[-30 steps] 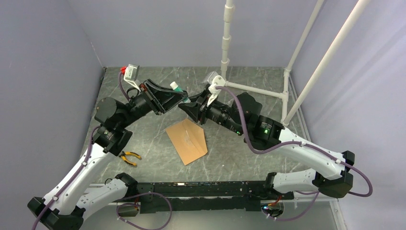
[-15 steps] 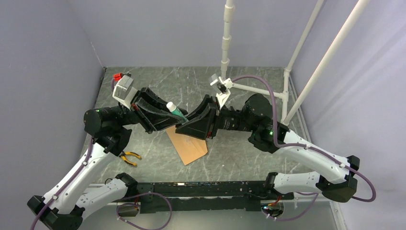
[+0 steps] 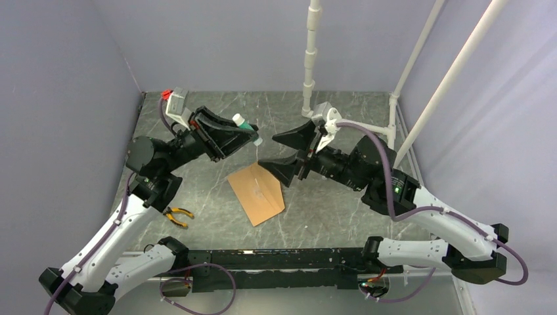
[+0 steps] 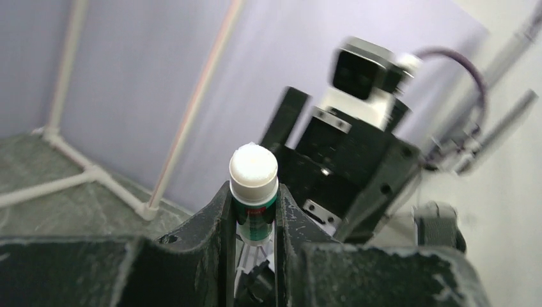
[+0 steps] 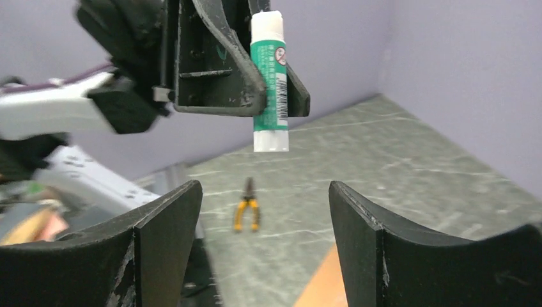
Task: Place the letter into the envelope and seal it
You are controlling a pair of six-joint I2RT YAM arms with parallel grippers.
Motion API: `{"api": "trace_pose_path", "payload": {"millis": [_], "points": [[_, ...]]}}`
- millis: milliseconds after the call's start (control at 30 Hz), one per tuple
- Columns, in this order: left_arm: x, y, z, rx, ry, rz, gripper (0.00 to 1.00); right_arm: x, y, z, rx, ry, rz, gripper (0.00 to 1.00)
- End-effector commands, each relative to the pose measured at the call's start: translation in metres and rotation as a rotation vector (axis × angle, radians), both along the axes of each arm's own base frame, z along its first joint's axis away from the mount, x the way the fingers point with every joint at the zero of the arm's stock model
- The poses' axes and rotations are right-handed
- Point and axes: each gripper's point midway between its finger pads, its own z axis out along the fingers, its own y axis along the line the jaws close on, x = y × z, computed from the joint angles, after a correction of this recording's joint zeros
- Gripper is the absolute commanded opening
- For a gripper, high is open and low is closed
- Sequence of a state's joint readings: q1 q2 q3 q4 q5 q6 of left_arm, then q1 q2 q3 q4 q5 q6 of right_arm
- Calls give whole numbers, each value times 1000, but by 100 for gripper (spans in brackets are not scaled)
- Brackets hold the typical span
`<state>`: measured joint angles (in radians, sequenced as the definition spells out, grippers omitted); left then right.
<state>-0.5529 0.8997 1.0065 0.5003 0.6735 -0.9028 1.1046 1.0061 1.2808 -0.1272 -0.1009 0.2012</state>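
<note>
A green glue stick (image 3: 247, 129) with white ends is pinched between the fingers of my left gripper (image 3: 248, 133), raised above the table's left middle. The left wrist view shows its white end (image 4: 254, 169) sticking out past the jaws of the left gripper (image 4: 254, 208). My right gripper (image 3: 267, 151) stands open just right of it, nothing between its fingers, facing the glue stick (image 5: 270, 77). The brown envelope (image 3: 257, 193) lies flat on the table below both grippers, and an orange corner of the envelope (image 5: 323, 284) shows under the right gripper (image 5: 265, 198). The letter is out of view.
Yellow-handled pliers (image 3: 178, 213) lie on the table left of the envelope; the right wrist view has the pliers (image 5: 246, 211) too. A white pipe frame (image 3: 355, 123) stands at the back right. Purple walls close in the left, back and right sides.
My right gripper has opened wide and drawn back right from the glue stick. The left gripper moved toward the envelope with the stick, then back to about where it was.
</note>
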Motion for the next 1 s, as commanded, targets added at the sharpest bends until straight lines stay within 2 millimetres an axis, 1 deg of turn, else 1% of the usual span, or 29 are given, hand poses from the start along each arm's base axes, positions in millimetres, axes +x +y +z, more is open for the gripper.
{"api": "trace_pose_path", "payload": {"millis": [0, 67, 133, 233, 400, 500, 567, 667, 700, 733, 767, 867, 967], "points": [[47, 12, -15, -31, 247, 215, 2, 47, -3, -25, -171, -197, -239, 77], [55, 12, -23, -19, 302, 239, 3, 60, -1, -30, -218, -229, -312, 76], [60, 11, -29, 2, 345, 249, 2, 71, -1, -30, -241, -240, -379, 74], [61, 6, -35, 11, 379, 221, 2, 76, 2, -25, -228, -235, -408, 70], [60, 1, -44, 29, 401, 192, 3, 78, 4, -11, -179, -218, -422, 62], [60, -3, -49, 46, 422, 173, 3, 74, 4, -4, -150, -230, -402, 59], [58, -4, -50, 43, 425, 154, 2, 70, 4, -2, -137, -242, -387, 55], [56, -6, -50, 43, 426, 137, 2, 71, 6, -3, -146, -243, -383, 45], [56, -6, -50, 42, 426, 136, 3, 71, 7, -3, -151, -240, -381, 38], [56, -6, -49, 41, 425, 135, 2, 72, 7, -4, -158, -239, -381, 34], [55, -6, -48, 40, 420, 131, 2, 72, 8, -5, -166, -236, -381, 26], [51, -6, -46, 41, 406, 121, 2, 70, 11, -7, -167, -217, -361, 9], [43, -5, -43, 42, 342, 99, 2, 60, 11, -3, -132, -173, -313, 0]]}}
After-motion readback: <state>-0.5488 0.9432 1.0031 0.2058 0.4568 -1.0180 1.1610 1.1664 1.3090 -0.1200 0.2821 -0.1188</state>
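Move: The glue stick stands bare end up in the left fingers, its middle at their pads. From the open right hand that middle lies about 5 cm left, 2 cm ahead and 4 cm up; its white base is nearer, some 3 cm left and barely higher. The envelope is on the table roughly 45 cm below both hands, about 12 cm ahead of and level sideways with the left hand, about 14 cm ahead and 5 cm left of the right. Right fingertips close from wide open to nearly shut on the white base of the glue stick, their effort rising at the end. Before that the right hand swings forward about 7 cm and down, turning some 20 degrees clockwise, then comes back up a little, while the left hand keeps its grip and carries the stick forward and down about 8 cm, its wrist tipping over some 25 degrees. ##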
